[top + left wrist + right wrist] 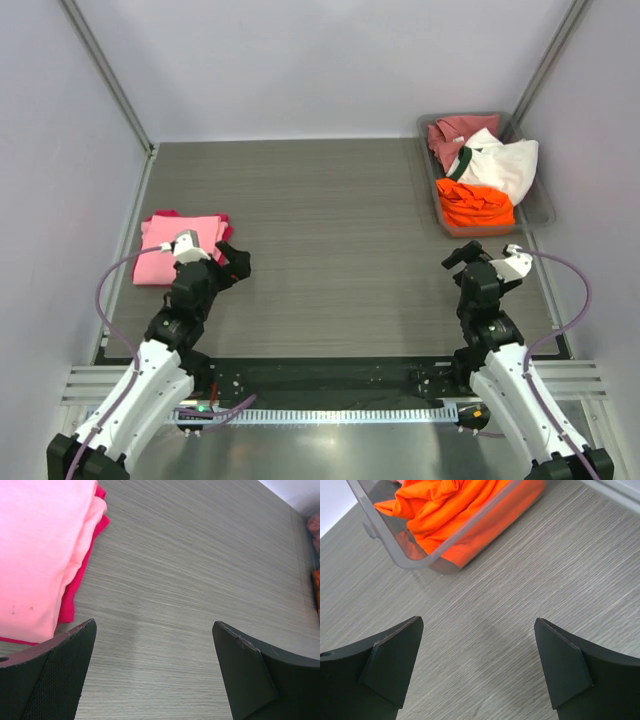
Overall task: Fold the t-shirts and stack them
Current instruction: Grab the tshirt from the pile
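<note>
A folded light pink t-shirt (pixel 178 250) lies on a folded magenta one (pixel 165 214) at the table's left edge; the left wrist view shows the pink shirt (pixel 35 550) with the magenta one's edge (pixel 75 590) under it. At the back right, a clear bin (pixel 535 205) holds a crumpled orange t-shirt (pixel 474 204), a white one with a dark green collar (pixel 500 162) and a dusty rose-red one (pixel 452 135). My left gripper (pixel 238 262) is open just right of the pink stack. My right gripper (pixel 462 256) is open over bare table below the bin, the orange shirt (pixel 445 510) ahead of it.
The grey wood-grain table (pixel 330 230) stretches between the folded stack and the bin. White walls and metal posts enclose the sides and back. A black strip and a metal rail (pixel 320 412) run along the near edge between the arm bases.
</note>
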You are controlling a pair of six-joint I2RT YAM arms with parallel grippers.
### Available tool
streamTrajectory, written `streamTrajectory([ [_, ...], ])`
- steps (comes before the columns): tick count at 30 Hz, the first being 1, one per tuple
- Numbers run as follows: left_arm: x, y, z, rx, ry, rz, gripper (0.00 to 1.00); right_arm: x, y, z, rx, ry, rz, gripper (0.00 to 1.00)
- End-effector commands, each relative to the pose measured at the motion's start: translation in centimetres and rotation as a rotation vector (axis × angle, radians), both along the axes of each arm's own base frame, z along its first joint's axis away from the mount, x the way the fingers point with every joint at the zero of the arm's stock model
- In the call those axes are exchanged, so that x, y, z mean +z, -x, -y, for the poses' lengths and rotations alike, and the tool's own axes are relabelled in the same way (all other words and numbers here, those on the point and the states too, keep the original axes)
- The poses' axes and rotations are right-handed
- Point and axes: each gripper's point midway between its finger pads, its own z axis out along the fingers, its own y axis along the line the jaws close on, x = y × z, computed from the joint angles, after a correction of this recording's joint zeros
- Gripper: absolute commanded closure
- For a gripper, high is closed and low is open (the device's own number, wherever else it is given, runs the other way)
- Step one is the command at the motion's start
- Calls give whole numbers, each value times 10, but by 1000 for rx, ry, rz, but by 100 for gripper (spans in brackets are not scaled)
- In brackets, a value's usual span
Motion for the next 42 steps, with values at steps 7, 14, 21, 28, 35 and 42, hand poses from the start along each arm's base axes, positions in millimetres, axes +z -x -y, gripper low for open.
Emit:
streamTrajectory([
  [7, 11, -4, 14, -60, 38, 26, 0, 90, -7, 20, -133, 45, -4, 8],
  [14, 3, -7, 27, -118, 48, -20, 1, 141, -80, 6, -98, 30, -108, 16],
  [21, 2, -9, 32, -140, 53, -29, 1, 133, -140, 28, -155, 25, -189, 21],
  [28, 0, -9, 36, -155, 57, -41, 0, 84, -184, 60, -163, -64, -302, 23],
  [35, -3, -11, 37, -160, 53, -60, 1, 32, -204, 67, -199, -105, -390, 32],
  [42, -6, -12, 37, -154, 48, -69, 1, 1, -198, 81, -296, -86, -416, 41],
])
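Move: The orange t-shirt, crumpled at the near end of the grey bin, lies about 20 cm ahead of the right hand, some 4 cm to its right and 6 cm below. The bin's near rim crosses the way about 11 cm ahead and 5 cm right; the white t-shirt lies roughly 13 cm beyond the orange one and 8 cm farther right. From the left hand, the orange t-shirt is about 19 cm ahead and 60 cm right. The right arm lifts its open gripper about 15 cm while swinging forward over the bin's near rim, then comes down to roughly its starting height just above the orange t-shirt, having gone some 19 cm forward and 7 cm right, its fingers tipping down nearly 30 degrees, turning a little clockwise and narrowing to a bit over half open. Meanwhile the empty left hand, wide open, eases about 3 cm right and 3 cm down, away from the folded pink stack, tipping slightly downward. ##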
